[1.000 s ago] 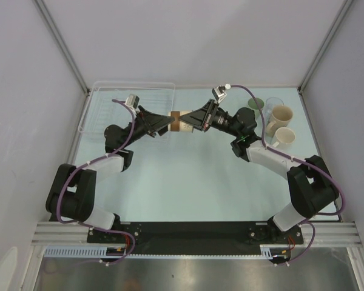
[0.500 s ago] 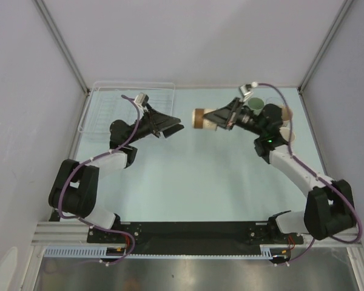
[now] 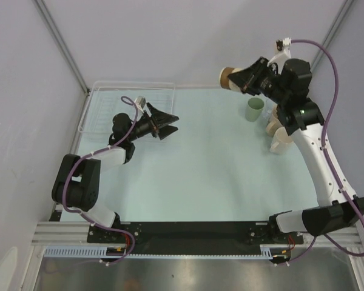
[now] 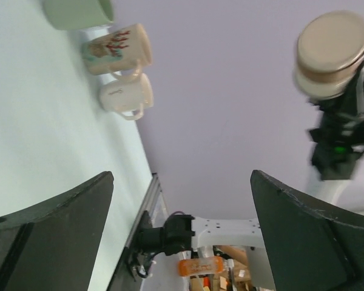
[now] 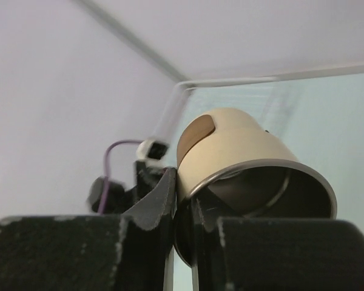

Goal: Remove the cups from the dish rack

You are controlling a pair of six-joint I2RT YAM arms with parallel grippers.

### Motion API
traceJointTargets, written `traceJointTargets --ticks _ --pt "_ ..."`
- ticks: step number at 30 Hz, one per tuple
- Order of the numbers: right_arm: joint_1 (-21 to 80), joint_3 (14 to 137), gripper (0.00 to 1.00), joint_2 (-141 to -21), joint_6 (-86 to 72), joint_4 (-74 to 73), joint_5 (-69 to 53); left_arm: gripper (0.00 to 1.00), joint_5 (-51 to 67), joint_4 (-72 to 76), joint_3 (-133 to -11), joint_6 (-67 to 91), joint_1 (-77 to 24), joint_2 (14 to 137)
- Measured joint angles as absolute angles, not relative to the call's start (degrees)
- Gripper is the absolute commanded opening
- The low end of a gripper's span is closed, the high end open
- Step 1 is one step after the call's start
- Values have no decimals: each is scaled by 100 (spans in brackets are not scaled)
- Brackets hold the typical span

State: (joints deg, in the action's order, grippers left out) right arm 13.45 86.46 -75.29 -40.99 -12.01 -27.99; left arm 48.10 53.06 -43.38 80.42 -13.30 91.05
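My right gripper (image 3: 241, 79) is shut on the rim of the brown cup (image 3: 226, 77) and holds it on its side, high above the table's back right. In the right wrist view one finger is inside the cup (image 5: 242, 159) and one outside, at the gripper (image 5: 185, 197). My left gripper (image 3: 168, 124) is open and empty just right of the dish rack (image 3: 133, 85). Its fingers (image 4: 48, 218) stand wide apart. A pale green cup (image 3: 253, 110), a beige cup (image 3: 272, 125) and a white cup (image 3: 280, 143) stand at the right. The clear glass is partly hidden.
The left wrist view shows the green cup (image 4: 79, 11), the patterned beige cup (image 4: 118, 48), the white cup (image 4: 127, 97) and the held brown cup (image 4: 332, 54). The right arm (image 3: 315, 157) arches over the standing cups. Enclosure walls stand close behind.
The left gripper let go of the brown cup and drew back towards the rack. The right arm carried the cup up and to the back right.
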Motion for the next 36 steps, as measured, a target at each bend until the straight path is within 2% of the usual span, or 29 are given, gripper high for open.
traceJointTargets --ticks 3,8,15,28,36 --pt "1754 10149 0 -8184 -3395 -2729 -1129 100 4716 4644 -4372 7614 -1332 9087" --pt "2392 11810 0 -9354 -2836 -4491 972 100 4617 3706 -4392 7032 -1332 9056" --pt "2436 12986 0 -10875 -2633 -6049 2624 100 4370 2469 -4595 6278 -1332 8895" --pt "1557 13373 0 -11454 -3138 -6401 2648 99 4099 1737 -4528 5931 -1332 8812" --pt "1474 13633 0 -12055 -3282 -6316 2359 98 4064 1680 -4401 5876 -1343 8812"
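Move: The right hand already holds the brown-banded white cup high up. The green cup it heads for stands about 18 cm ahead, 16 cm to its right and some 40 cm below. At that same height, the clear glass stands 19 cm ahead and 25 cm right, the coral mug 14 cm ahead and 26 cm right, and the white mug 4 cm ahead and 26 cm right. From the empty left hand the green cup is roughly 19 cm ahead, 35 cm right and 21 cm lower. Down, forward and to the right in a sweeping arc, the right hand brings the gripped cup in above the green cup, about 18 cm lower and 15 cm farther out. Its wrist swings clockwise and tips the level fingers some 40 degrees downward, with the grip kept. The left hand, open and empty, sinks about 10 cm by the rack's near right corner, its wrist rolling. ##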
